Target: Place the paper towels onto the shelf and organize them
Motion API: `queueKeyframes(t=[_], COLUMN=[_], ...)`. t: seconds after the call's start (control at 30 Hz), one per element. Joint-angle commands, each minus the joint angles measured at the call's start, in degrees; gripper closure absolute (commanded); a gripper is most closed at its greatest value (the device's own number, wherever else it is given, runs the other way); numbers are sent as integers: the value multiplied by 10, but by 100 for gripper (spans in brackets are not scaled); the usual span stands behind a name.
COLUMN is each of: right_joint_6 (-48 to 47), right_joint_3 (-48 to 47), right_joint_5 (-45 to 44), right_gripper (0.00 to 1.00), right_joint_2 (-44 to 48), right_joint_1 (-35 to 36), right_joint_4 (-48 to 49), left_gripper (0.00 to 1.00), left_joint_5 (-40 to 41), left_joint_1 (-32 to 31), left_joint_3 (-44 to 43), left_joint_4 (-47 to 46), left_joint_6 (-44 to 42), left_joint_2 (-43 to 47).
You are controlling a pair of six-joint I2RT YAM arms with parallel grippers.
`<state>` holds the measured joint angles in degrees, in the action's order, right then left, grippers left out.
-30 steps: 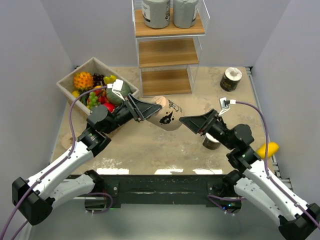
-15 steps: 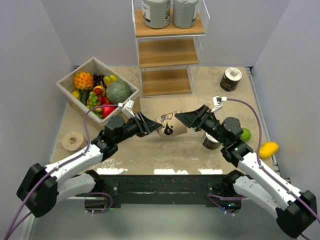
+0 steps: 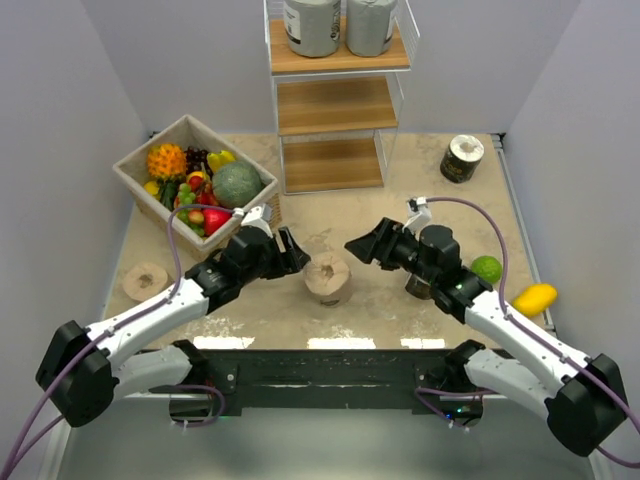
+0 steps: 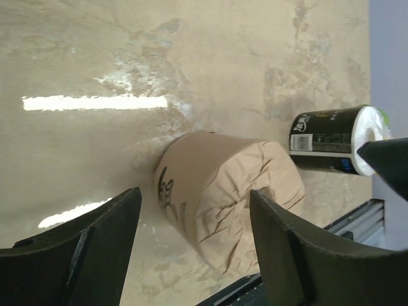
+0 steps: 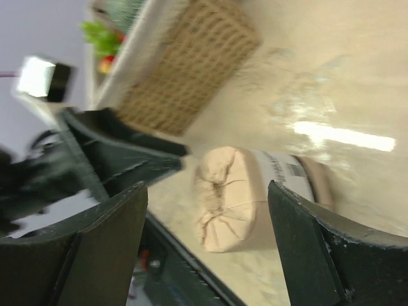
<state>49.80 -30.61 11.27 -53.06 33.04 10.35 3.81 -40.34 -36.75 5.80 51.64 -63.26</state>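
Note:
A tan paper towel roll with black print (image 3: pixel 328 278) rests on the table, crumpled end up, free of both grippers. My left gripper (image 3: pixel 293 255) is open just left of it; in the left wrist view the roll (image 4: pixel 223 191) lies beyond the spread fingers (image 4: pixel 83 255). My right gripper (image 3: pixel 357 248) is open just right of it, and the roll (image 5: pixel 255 191) shows between its fingers. Two grey rolls (image 3: pixel 311 25) stand on the shelf's (image 3: pixel 337 110) top board. A dark-wrapped roll (image 3: pixel 462 158) stands at the back right, another (image 4: pixel 335 140) under my right arm. A second tan roll (image 3: pixel 146 280) sits at the far left.
A wicker basket (image 3: pixel 135 165) of fruit stands left of the shelf, close behind my left arm. A green lime (image 3: pixel 486 269) and a yellow mango (image 3: pixel 533 298) lie by the right edge. The shelf's middle and bottom boards hold nothing.
My left gripper has opened and let go of the tan roll, which now stands on the table. Both grippers have dropped lower and nearer. The right jaws have narrowed somewhat.

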Motion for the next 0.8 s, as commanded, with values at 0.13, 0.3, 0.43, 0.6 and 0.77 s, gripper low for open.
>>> queueKeyframes(t=[0.13,0.3,0.43,0.6,0.77], right_joint_6=[-151,-146,-113,-68,-52], right_joint_3=[-203,-244,-261,-257,-285], right_joint_5=[-151,-206,-234,-233,-247], right_gripper=[23,20,19,21,21], right_joint_2=[-39,-97,-150,-173,-213], right_joint_1=[26,88,129,148,156], right_joint_4=[-304,-371,-397,-394,-415], left_gripper=[16,0,0,0,0], left_joint_5=[150,222,253,276,258], left_joint_1=[-8,-9,-9,-8,-7], left_joint_3=[-124,-147,-138,-50,-39], left_joint_4=[162,206,214,176,154], left_joint_6=[-148,-265,-354,-374,-378], left_joint_2=[97,167,211,288,323])
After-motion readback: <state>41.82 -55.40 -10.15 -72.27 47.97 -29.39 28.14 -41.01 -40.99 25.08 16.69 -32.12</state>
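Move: The brown paper towel stands roughly 7 cm to the right hand's left, about 1 cm farther out and some 15 cm below it. The black-labelled roll is about 15 cm to that hand's right and 2 cm ahead, also some 16 cm down. From the left hand, the brown paper towel lies about 7 cm to the right, 1 cm back and 8 cm below; the fruit basket's middle is some 23 cm left and 20 cm ahead. Rising a few centimetres at first, the right hand then sinks to about 6 cm below its starting height, towards the brown paper towel, with its part-open fingers tilting some 35 degrees from nearly level to steeply down. The left hand clears away from the towel, up and about 13 cm left, opening fully and turning its fingers forward and less downward, then easing slightly down. ##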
